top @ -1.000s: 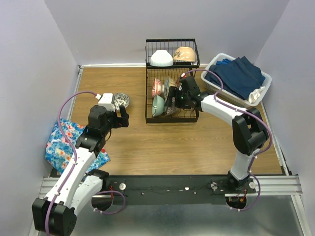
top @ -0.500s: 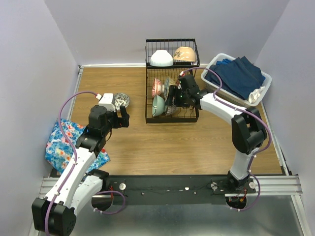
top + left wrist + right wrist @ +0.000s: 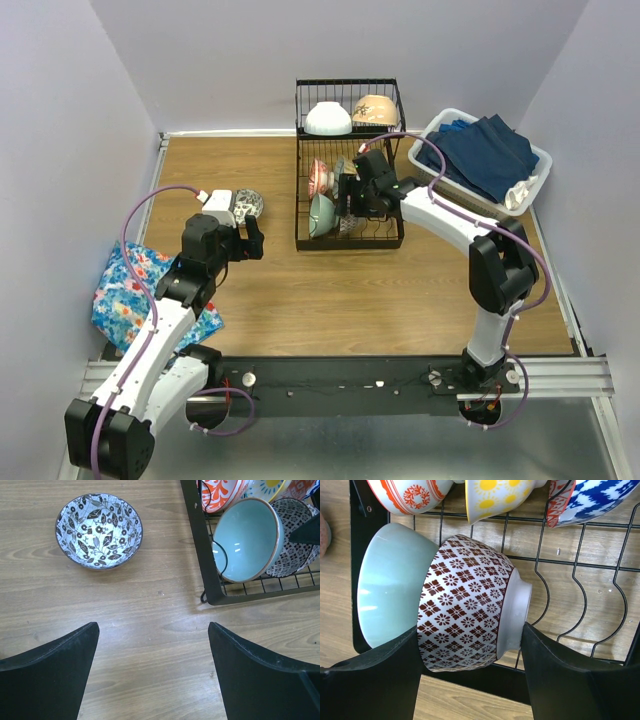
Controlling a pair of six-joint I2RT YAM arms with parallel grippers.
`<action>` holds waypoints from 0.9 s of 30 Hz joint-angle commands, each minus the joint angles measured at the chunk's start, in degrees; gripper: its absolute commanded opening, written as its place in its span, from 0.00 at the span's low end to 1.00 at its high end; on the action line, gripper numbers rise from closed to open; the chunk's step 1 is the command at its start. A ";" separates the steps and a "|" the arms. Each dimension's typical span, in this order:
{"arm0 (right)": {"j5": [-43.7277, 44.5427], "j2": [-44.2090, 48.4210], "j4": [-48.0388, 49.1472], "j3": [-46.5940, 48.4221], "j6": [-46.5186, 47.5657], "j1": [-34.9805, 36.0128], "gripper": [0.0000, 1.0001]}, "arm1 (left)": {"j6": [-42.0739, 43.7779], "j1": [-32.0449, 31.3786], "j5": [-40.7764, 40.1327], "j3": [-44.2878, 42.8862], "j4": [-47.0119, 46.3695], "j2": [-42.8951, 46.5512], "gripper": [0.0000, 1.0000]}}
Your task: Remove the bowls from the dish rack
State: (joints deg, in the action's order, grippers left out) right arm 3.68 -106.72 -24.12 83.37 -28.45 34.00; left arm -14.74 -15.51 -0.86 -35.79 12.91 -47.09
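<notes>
The black wire dish rack (image 3: 350,245) stands at the back middle. Its raised shelf holds a white bowl (image 3: 328,119) and a beige bowl (image 3: 373,109). In the lower tray a red-patterned bowl (image 3: 465,605) stands on edge against a mint-green bowl (image 3: 390,580), with an orange bowl (image 3: 410,492), a yellow-sun bowl (image 3: 495,495) and a blue-zigzag bowl (image 3: 600,497) behind. My right gripper (image 3: 470,627) is shut on the red-patterned bowl, one finger at its rim side, the other on its foot. My left gripper (image 3: 152,645) hangs open over bare wood, near a black-and-white floral bowl (image 3: 99,530) on the table.
A white plastic basket of blue cloths (image 3: 485,160) sits right of the rack. A blue floral cloth (image 3: 125,290) lies at the table's left front. Purple walls close in the left, back and right sides.
The right gripper's fingers have narrowed onto the red-patterned bowl, and the wrist has shifted a little left over the lower tray. The left arm has stayed put.
</notes>
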 commanded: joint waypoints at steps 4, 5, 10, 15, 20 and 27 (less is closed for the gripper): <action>5.45 3.96 -1.28 1.36 -0.20 0.63 0.24 | -0.29 -0.49 -0.19 0.37 -1.22 -1.77 0.99; 5.63 4.58 -1.28 1.09 -0.29 0.54 0.23 | -0.55 -0.58 0.33 0.28 -1.48 -1.95 0.99; 6.34 8.01 -0.49 0.04 -0.73 0.63 0.24 | -4.40 -0.58 4.11 -0.33 -3.15 -3.97 0.99; 5.55 12.04 0.47 -1.36 -1.35 0.54 0.24 | -7.49 -0.66 7.88 -2.44 -5.43 -6.08 0.99; 2.91 16.44 4.16 -4.18 -2.75 0.54 0.24 | -10.65 -0.66 11.67 -5.16 -8.24 -9.94 0.99; -3.32 23.04 10.75 -10.07 -4.25 0.54 0.24 | -17.95 -1.63 17.65 -7.62 -15.09 -14.87 0.99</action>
State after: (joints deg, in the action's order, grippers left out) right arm 5.54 -88.62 -21.98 76.66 -30.65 34.17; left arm -27.18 -15.99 10.90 -40.82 4.36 -59.68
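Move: My left hand hangs open and empty. The brown-patterned bowl it wants lies about 10 cm ahead, 18 cm to its right and roughly 7 cm lower. My right fingers already pinch that bowl in the rack; my left gripper, where it is headed, is some 18 cm to their left, 10 cm back and 6 cm higher. From my right hand the teal bowl sits about 6 cm left and 1 cm back, the yellow bowl 6 cm straight ahead, both some 3 cm lower. Keeping my pinch on the brown-patterned bowl, I ease it a centimetre right off the teal bowl, then lift it about 10 cm up out of the rack, drawing back slightly near the end as the fingertips tilt up. My left hand dips a little, then swings right about 5 cm and forward towards the bowl, fingers wide, its left side rolling down some 15 degrees. ##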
